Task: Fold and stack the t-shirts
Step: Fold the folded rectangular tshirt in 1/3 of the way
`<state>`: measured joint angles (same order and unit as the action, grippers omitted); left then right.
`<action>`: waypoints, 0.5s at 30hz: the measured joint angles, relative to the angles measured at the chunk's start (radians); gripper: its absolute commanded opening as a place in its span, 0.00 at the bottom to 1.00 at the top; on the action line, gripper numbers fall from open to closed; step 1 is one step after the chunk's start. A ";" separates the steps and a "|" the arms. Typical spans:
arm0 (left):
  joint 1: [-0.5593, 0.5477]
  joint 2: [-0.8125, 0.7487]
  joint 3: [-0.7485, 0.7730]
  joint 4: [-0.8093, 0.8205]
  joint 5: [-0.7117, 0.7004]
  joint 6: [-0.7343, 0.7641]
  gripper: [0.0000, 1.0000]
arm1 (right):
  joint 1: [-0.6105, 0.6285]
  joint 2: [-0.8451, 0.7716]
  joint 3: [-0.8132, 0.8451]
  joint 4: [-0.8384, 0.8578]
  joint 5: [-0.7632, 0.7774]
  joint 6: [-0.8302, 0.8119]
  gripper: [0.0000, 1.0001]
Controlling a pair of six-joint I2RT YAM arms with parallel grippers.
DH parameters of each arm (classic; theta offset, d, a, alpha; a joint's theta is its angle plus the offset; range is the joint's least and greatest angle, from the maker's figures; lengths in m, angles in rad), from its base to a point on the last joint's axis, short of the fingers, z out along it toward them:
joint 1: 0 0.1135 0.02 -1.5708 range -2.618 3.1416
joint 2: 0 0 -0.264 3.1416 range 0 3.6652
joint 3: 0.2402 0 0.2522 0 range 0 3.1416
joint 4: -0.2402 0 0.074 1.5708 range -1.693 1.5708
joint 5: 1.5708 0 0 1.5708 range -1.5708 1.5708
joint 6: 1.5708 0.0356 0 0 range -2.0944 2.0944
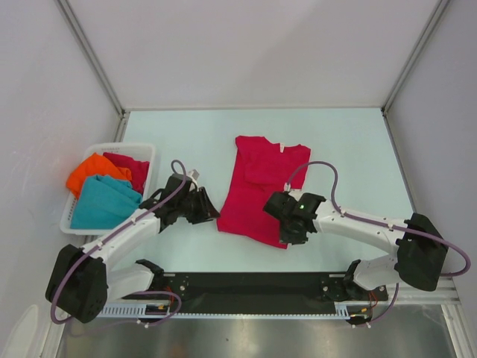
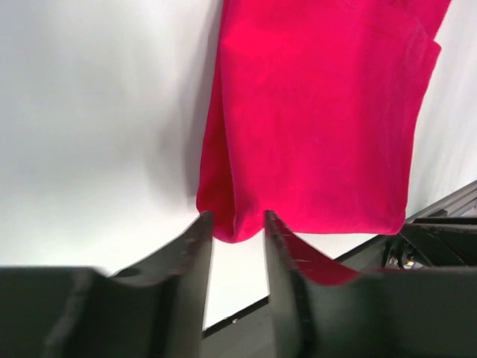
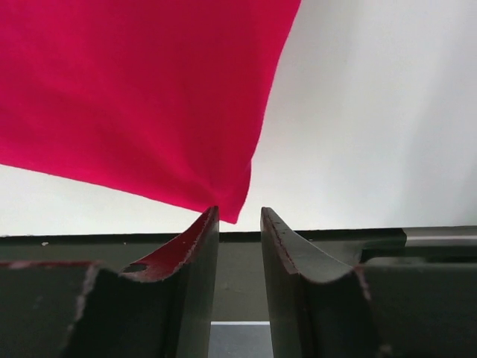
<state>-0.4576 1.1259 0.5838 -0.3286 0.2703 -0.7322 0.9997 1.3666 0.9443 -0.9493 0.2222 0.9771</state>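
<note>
One crimson t-shirt (image 1: 261, 186) lies on the table, folded into a long strip with its collar at the far end. My left gripper (image 1: 211, 211) is at its near left corner, open; that corner (image 2: 237, 227) sits just off the fingertips of the gripper (image 2: 238, 218). My right gripper (image 1: 287, 235) stands open at the near right corner, whose tip (image 3: 235, 209) brushes the left fingertip of the gripper (image 3: 238, 212). An orange t-shirt (image 1: 89, 173), a teal t-shirt (image 1: 104, 203) and a second crimson t-shirt (image 1: 128, 165) lie bunched in the basket.
The white slotted basket (image 1: 65, 222) stands at the left of the table, close to my left arm. A black rail (image 1: 246, 283) with the arm bases runs along the near edge. Grey walls close in the table at the back and sides.
</note>
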 measured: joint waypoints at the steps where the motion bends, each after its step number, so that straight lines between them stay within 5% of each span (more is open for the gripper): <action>1: 0.000 -0.001 0.000 -0.007 -0.003 0.000 0.48 | 0.000 0.000 0.000 -0.005 0.000 0.000 0.34; 15: 0.000 -0.057 0.088 -0.101 -0.049 0.008 0.58 | -0.017 0.000 0.083 -0.053 0.034 -0.021 0.34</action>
<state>-0.4580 1.0687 0.6720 -0.4297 0.2214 -0.7246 0.9825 1.3663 1.0271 -1.0027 0.2558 0.9565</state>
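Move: The t-shirt's near-left corner lies about 2 cm back of the left hand, level with it sideways and some 2 cm below. Its near-right corner is roughly 1 cm back of the right hand, straight in line and 2 cm down. The far edge of the upper layer crosses about 9 cm ahead and 14 cm right of the left hand. The collar end lies about 29 cm ahead and 3 cm left of the right hand. The t-shirt's two near corners are left lying as both hands lift away. The left hand spreads its part-open fingers clearly wider, eases a touch back and left, then rises about 3 cm, ending slightly forward. The right hand, fingers staying part-open, climbs some 2 cm over its corner while drifting forward over the cloth. ##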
